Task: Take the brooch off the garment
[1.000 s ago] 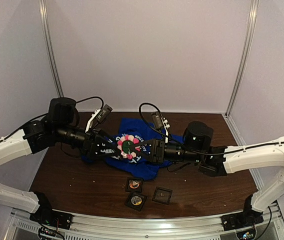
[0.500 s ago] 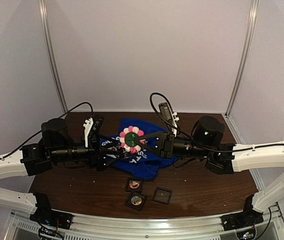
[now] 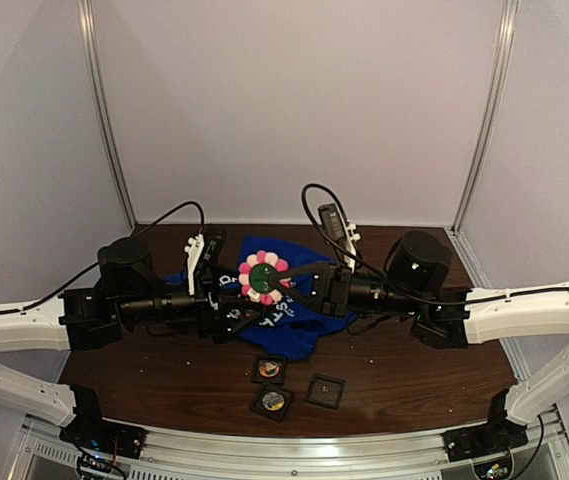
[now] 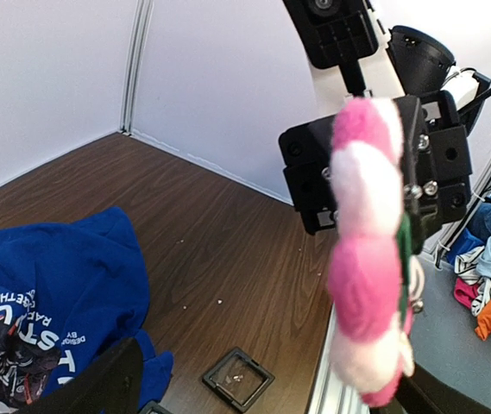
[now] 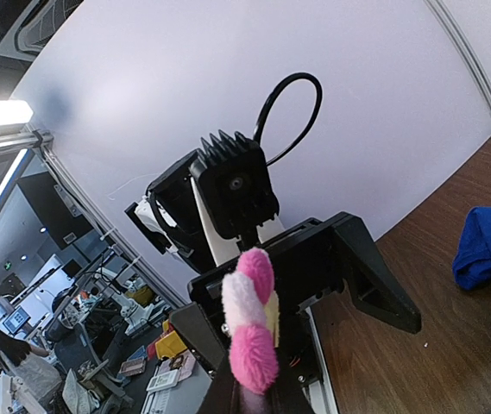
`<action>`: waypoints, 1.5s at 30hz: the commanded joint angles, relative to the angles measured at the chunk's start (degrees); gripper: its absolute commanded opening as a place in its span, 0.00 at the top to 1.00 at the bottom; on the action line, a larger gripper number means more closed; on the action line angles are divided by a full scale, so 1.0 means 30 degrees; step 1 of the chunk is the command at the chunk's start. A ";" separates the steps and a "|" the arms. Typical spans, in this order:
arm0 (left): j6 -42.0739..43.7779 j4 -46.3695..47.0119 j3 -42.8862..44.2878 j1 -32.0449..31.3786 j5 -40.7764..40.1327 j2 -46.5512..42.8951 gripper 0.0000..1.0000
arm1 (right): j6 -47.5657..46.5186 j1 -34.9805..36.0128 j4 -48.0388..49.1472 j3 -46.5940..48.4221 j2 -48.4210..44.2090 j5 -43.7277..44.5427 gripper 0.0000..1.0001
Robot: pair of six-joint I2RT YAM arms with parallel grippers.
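The brooch (image 3: 262, 277) is a fluffy pink-and-white flower with a green centre. My right gripper (image 3: 282, 284) is shut on it and holds it in the air above the garment (image 3: 299, 322), a royal-blue T-shirt crumpled on the table. In the right wrist view the brooch (image 5: 254, 332) stands edge-on between my fingers (image 5: 224, 398). My left gripper (image 3: 236, 304) hangs open just left of the brooch, touching nothing. From the left wrist the brooch (image 4: 366, 259) is clear of the garment (image 4: 55, 293), which lies crumpled below.
Three small black square cases (image 3: 269, 369) (image 3: 273, 401) (image 3: 325, 389) lie on the brown table in front of the shirt; one case (image 4: 238, 378) shows below my left gripper. A metal rail (image 3: 294, 455) runs along the near edge. White walls close in the back and sides.
My right gripper has carried the brooch up and slightly toward the back, off the shirt. My left gripper has moved slightly to the right, toward the brooch.
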 commanded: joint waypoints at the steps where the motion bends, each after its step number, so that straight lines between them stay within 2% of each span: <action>1: -0.0546 0.1724 0.0581 -0.0171 0.1116 -0.0155 0.10 | 0.0136 0.0017 0.0013 0.0253 0.0367 -0.0051 1.00; 10: -0.1979 0.2059 0.0582 -0.0151 0.1919 -0.0543 0.10 | 0.0206 0.0010 0.0049 0.0290 0.0677 -0.0117 1.00; 14: -0.2617 0.1859 0.0834 -0.0177 0.1703 -0.0308 0.19 | 0.0229 0.0029 0.0053 0.0263 0.0636 -0.0165 1.00; 19: -0.3021 0.2101 0.0856 -0.0173 0.1813 -0.0213 0.35 | 0.0292 0.0010 0.0128 0.0125 0.0536 -0.0167 1.00; 28: -0.3324 0.2216 0.0771 -0.0148 0.1879 -0.0238 0.51 | 0.0400 0.0010 0.0221 -0.0031 0.0420 -0.0119 1.00; 45: -0.3940 0.2775 0.0266 -0.0147 0.1461 -0.0519 0.66 | 0.0412 0.0010 0.0503 -0.0338 0.0258 -0.0022 1.00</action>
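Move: The flower brooch, pinched in my closed right hand, has its middle about 4 cm left of that hand and 1 cm above it. From my open left hand it is some 6 cm up, 2 cm back and 1 cm right. Some 29 cm below my left hand, the garment lies about 27 cm ahead, straight out. The upper tray is 4 cm ahead; the empty tray is 14 cm right and 1 cm back. I raise my left hand nearly 4 cm and draw it back about 1.5 cm to the brooch, tipping its fingertips up roughly 10 degrees. Once most of the rise is done, I close its wide-open fingers to about a third, around the flower's lower part. My right hand sinks 1 cm early on, then holds still, keeping its pinch. ##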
